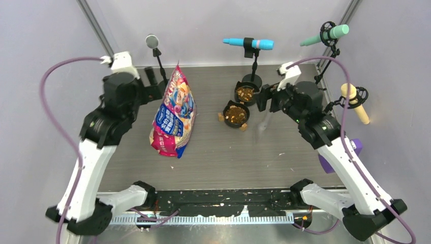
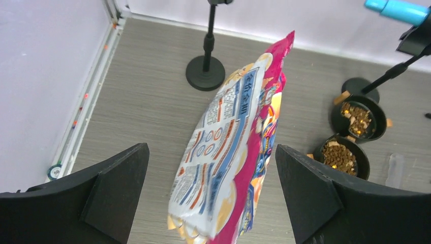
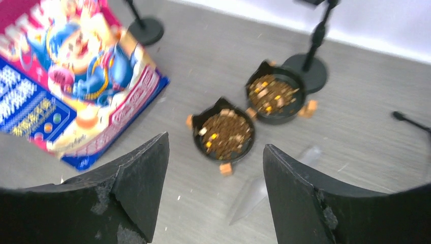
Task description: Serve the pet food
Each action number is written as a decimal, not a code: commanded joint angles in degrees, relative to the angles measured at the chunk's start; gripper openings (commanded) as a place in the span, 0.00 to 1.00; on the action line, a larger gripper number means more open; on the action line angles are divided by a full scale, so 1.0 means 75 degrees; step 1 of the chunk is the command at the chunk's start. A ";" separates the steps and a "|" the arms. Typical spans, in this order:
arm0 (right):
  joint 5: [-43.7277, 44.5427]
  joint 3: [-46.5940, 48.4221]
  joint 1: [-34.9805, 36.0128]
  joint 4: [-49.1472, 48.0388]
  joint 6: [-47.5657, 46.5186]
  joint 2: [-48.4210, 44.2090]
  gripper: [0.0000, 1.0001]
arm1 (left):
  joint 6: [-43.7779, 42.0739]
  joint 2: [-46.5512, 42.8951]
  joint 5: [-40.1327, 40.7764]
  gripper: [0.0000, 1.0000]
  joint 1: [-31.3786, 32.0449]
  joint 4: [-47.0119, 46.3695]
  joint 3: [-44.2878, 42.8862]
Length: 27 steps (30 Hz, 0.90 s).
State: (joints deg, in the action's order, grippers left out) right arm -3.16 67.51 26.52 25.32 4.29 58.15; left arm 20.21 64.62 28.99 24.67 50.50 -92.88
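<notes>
The pet food (image 1: 236, 114) is brown kibble filling two small black bowls, a near bowl (image 3: 223, 134) and a far bowl (image 3: 274, 94). The pink-and-blue printed bag (image 1: 174, 114) stands tilted on the table left of the bowls. My left gripper (image 1: 152, 89) is at the bag's upper left. In the left wrist view this gripper (image 2: 211, 147) is wide open and the blurred bag (image 2: 239, 152) shows between its fingers, touching neither. My right gripper (image 1: 264, 99) hovers right of the bowls, open and empty (image 3: 216, 142). A clear plastic scoop (image 3: 264, 183) lies on the table beside the near bowl.
Microphone props on black stands ring the back and right: a grey one (image 1: 151, 40), a blue one (image 1: 249, 43), a teal one (image 1: 325, 35) and a cream one (image 1: 356, 104). One round stand base (image 2: 205, 73) sits behind the bag. A purple object (image 1: 356, 147) lies at the right edge.
</notes>
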 commanded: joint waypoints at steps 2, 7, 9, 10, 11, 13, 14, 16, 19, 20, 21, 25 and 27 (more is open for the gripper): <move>0.2785 0.1029 -0.0009 -0.0202 0.0581 -0.0837 0.74 | 0.0132 -0.1665 0.0608 1.00 -0.0043 -0.0014 0.0764; 0.5039 0.1479 -0.0006 -0.0194 0.0558 -0.1583 0.73 | -0.0071 -0.3254 -0.0025 1.00 -0.0039 0.0052 0.1470; 0.5703 0.1614 -0.0009 -0.0308 0.0414 -0.1886 0.73 | -0.0014 -0.3604 -0.0658 1.00 -0.0034 0.0172 0.1639; 0.6060 0.1650 -0.0009 -0.0336 0.0378 -0.2068 0.73 | 0.0064 -0.3734 -0.0953 1.00 -0.0040 0.0279 0.1709; 0.6211 0.1716 -0.0009 -0.0410 0.0298 -0.2157 0.72 | 0.0201 -0.3824 -0.1133 1.00 -0.0035 0.0441 0.1754; 0.6663 0.1745 -0.0009 -0.0505 0.0285 -0.2432 0.70 | 0.0619 -0.3900 -0.1186 1.00 -0.0040 0.0919 0.1768; 0.6950 0.1698 -0.0009 -0.0552 0.0327 -0.2650 0.70 | 0.0817 -0.3880 -0.1149 1.00 -0.0042 0.1203 0.1742; 0.7325 0.1469 -0.0009 -0.0618 0.0457 -0.2989 0.69 | 0.1134 -0.3820 -0.0928 1.00 -0.0043 0.1960 0.1637; 0.7607 0.1269 -0.0009 -0.0120 0.0797 -0.3465 0.69 | 0.1610 -0.3710 -0.0636 1.00 -0.0034 0.2818 0.1299; 0.7655 0.1267 -0.0009 0.0039 0.0959 -0.3529 0.69 | 0.1692 -0.3746 -0.0607 1.00 -0.0036 0.2984 0.1267; 0.7673 0.1251 -0.0015 0.0360 0.1025 -0.3691 0.69 | 0.1736 -0.3825 -0.0572 1.00 -0.0039 0.3068 0.1303; 0.7594 0.0895 -0.0009 0.1033 0.1358 -0.4279 0.72 | 0.1888 -0.4607 -0.0541 1.00 -0.0040 0.2780 0.1965; 0.7445 0.0754 -0.0009 0.1303 0.1542 -0.4534 0.75 | 0.1973 -0.5007 -0.0624 1.00 -0.0043 0.2647 0.2248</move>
State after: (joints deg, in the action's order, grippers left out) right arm 51.83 75.09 26.50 29.39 11.77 27.11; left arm 32.12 32.47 23.68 24.62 70.24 -78.81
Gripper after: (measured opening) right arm 0.734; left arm 0.994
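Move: Both grippers are empty and open. The pet food bag stands about 6 cm to the right of the left hand and 4 cm ahead, its middle some 25 cm below; from the right hand it is about 35 cm left and 4 cm ahead. The near bowl is roughly 8 cm ahead of the right hand and 9 cm left, the far bowl 16 cm ahead and 5 cm left. The clear scoop lies about 5 cm ahead, 1 cm right, all three some 30 cm below. Both open hands retreat from the food: left about 16 cm back, right 24 cm rightward, 15 back and up. ##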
